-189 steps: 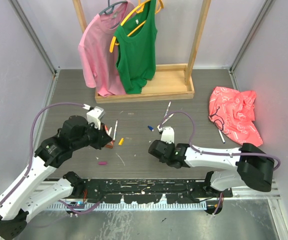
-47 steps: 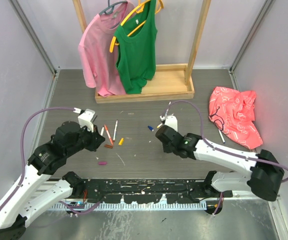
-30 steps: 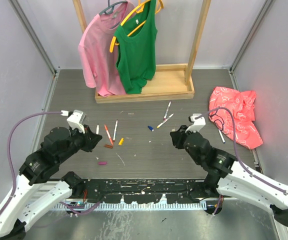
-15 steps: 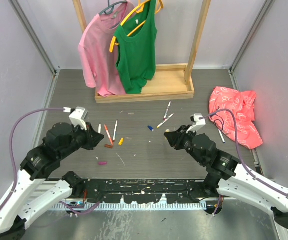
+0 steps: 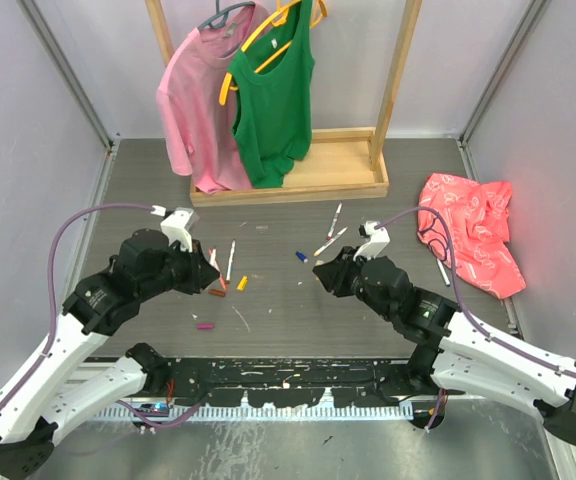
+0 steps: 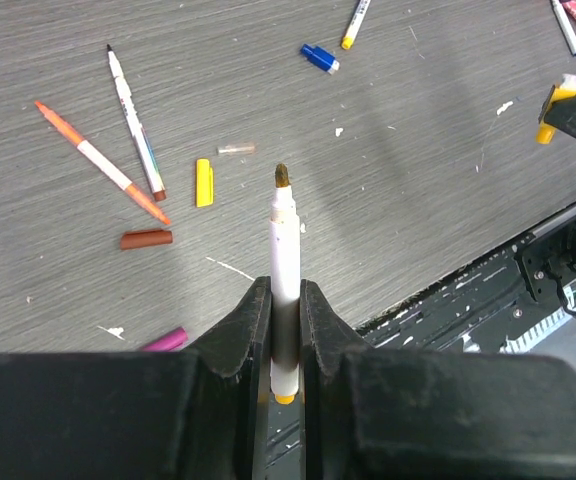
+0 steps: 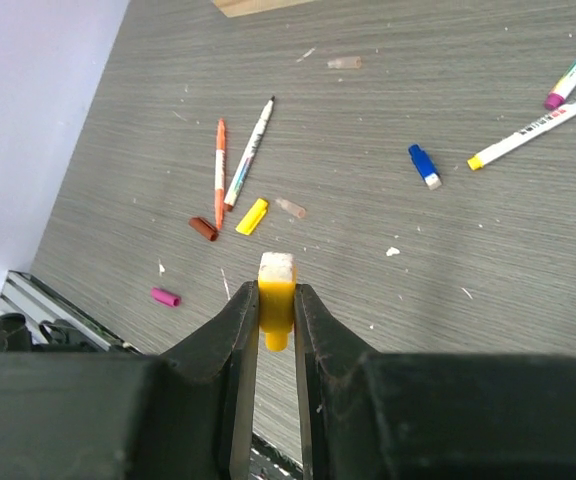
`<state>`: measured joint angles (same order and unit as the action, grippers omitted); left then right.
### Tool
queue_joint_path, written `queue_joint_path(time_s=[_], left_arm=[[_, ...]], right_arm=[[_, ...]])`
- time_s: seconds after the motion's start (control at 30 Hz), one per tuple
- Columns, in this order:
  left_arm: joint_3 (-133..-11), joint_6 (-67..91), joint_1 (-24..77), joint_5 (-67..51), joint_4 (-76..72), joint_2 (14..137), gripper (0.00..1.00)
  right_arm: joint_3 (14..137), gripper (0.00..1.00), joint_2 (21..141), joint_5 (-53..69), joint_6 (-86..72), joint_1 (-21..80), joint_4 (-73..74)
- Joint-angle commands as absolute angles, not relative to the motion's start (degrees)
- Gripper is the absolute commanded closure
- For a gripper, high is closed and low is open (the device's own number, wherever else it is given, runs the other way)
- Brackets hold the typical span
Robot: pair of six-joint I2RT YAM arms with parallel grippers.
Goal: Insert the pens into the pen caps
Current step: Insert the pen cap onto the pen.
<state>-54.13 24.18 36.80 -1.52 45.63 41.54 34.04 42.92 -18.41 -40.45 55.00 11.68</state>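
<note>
My left gripper (image 6: 285, 292) is shut on a white pen (image 6: 285, 250), whose dark yellowish tip points away from the wrist above the table. Between the pads of my shut right gripper (image 7: 275, 300) is a yellow pen cap (image 7: 276, 288) with a white end. From above, the left gripper (image 5: 211, 268) and right gripper (image 5: 320, 272) face each other, roughly a hand's width apart. On the table lie an orange pen (image 6: 98, 165), a white pen (image 6: 133, 130), a loose yellow cap (image 6: 203, 182), a brown cap (image 6: 146, 239), a magenta cap (image 5: 205, 325) and a blue cap (image 5: 300, 256).
Two more pens (image 5: 330, 240) lie behind the right gripper, and one pen (image 5: 442, 270) lies by a red cloth (image 5: 473, 235) at the right. A wooden rack base (image 5: 298, 185) with a pink shirt and a green top stands at the back.
The left gripper has hardly moved with its pen; the right gripper moved up with the yellow cap.
</note>
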Motion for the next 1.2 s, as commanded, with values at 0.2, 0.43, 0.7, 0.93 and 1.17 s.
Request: queue_joint_path(time_s=[0.2, 0.43, 0.7, 0.93, 1.17], left_arm=[[-55.32, 23.60, 37.00, -5.74, 33.91, 40.36, 1.00], [-55.99, 21.94, 37.00, -14.03, 28.66, 43.13, 1.00], [-52.93, 30.08, 37.00, -16.36, 20.28, 43.68, 1.00], [-50.57, 31.17, 37.00, -17.01, 16.20, 42.39, 1.00], [-54.92, 31.26, 37.00, -7.71, 22.88, 43.42, 1.00]], right_arm=[[34.85, 1.00, 44.89, -16.13, -42.02, 54.89, -8.87], [37.56, 1.00, 50.66, -13.45, -37.10, 54.93, -23.40], [39.39, 1.00, 54.67, -13.08, -37.20, 54.93, -35.10], [41.92, 1.00, 57.76, -9.68, -36.97, 54.93, -40.68], [46.51, 1.00, 59.22, -8.26, -35.45, 54.80, -39.53]])
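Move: The yellow cap, already in the right fingers, lies about 26 cm to the right of the left hand, some 2 cm ahead and 2 below; the spare yellow cap is on the table 7 ahead, 5 right, 21 below. From the right hand, the left's pen is about 26 cm left, 1 ahead and 3 above; the blue cap lies 13 ahead, 4 left, the white pen 18 ahead, 5 right, both 18 below. The hands draw together, right hand raising its cap some 17 cm, left carrying the pen rightward and up. ##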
